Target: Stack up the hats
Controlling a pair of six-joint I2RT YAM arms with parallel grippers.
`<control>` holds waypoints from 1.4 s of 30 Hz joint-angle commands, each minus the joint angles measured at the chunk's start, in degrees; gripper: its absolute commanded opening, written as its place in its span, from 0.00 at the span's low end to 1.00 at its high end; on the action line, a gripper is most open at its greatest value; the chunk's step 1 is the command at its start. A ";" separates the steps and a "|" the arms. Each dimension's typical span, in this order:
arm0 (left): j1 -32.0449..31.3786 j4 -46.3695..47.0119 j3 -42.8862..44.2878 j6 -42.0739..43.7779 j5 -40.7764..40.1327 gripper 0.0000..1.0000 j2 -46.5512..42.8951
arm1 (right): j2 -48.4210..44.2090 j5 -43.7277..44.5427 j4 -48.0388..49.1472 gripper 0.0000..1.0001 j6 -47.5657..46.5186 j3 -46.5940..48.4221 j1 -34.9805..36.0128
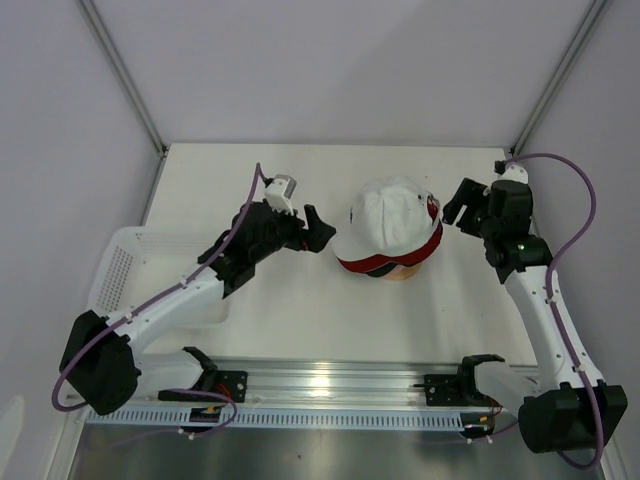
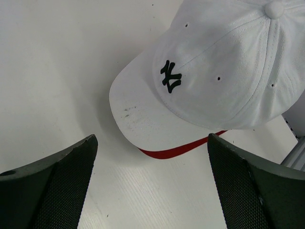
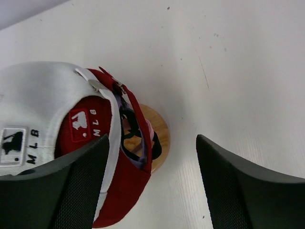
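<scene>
A stack of hats stands mid-table with the white cap with red trim [image 1: 390,222] on top. Red and dark brims [image 1: 385,266] peek out beneath it. In the left wrist view the white cap [image 2: 214,71] shows a dark emblem and a red brim underside. In the right wrist view the white cap's back [image 3: 33,109], the red cap [image 3: 124,186] and lavender and black straps sit over the wooden stand [image 3: 159,136]. My left gripper [image 1: 318,230] is open and empty just left of the stack; it also shows in the left wrist view [image 2: 150,183]. My right gripper [image 1: 458,208] is open and empty just right of it, also in the right wrist view [image 3: 152,188].
A white plastic mesh basket [image 1: 125,262] lies at the table's left edge under my left arm. A metal rail [image 1: 330,385] runs along the near edge. Grey walls close the table at back and sides.
</scene>
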 commanded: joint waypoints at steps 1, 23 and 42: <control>0.28 0.54 2.61 1.29 1.59 0.98 0.57 | -1.32 -1.40 4.78 0.76 0.66 1.25 -0.27; 0.46 -0.16 4.46 0.58 1.50 0.98 6.37 | 4.67 0.10 1.80 0.02 0.13 0.72 -0.09; 0.46 -0.51 6.83 0.14 2.29 0.99 10.24 | 4.84 2.29 5.05 0.00 4.79 -14.05 0.96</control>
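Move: The strap and rim at the white hat's back lie about 2 cm ahead of my right hand, 3 cm to its left and 3 cm lower. The hat's middle is some 13 cm left of that hand, about level fore and aft, 3 cm below, with the red hat's middle roughly 4 cm beneath. From my open left hand, the white hat's bill lies about 7 cm to the right, barely ahead and 4 cm lower. My right hand first reaches about 3 cm forward and leftward over the white hat's back edge, shuts its fingers to pinch the strap end of the rim, then draws back about 3 cm and pulls down some 6 cm, tipping its fingers down slightly. Meanwhile my left hand, wide open, sinks about 4 cm, easing forward and right towards the bill without touching it. ##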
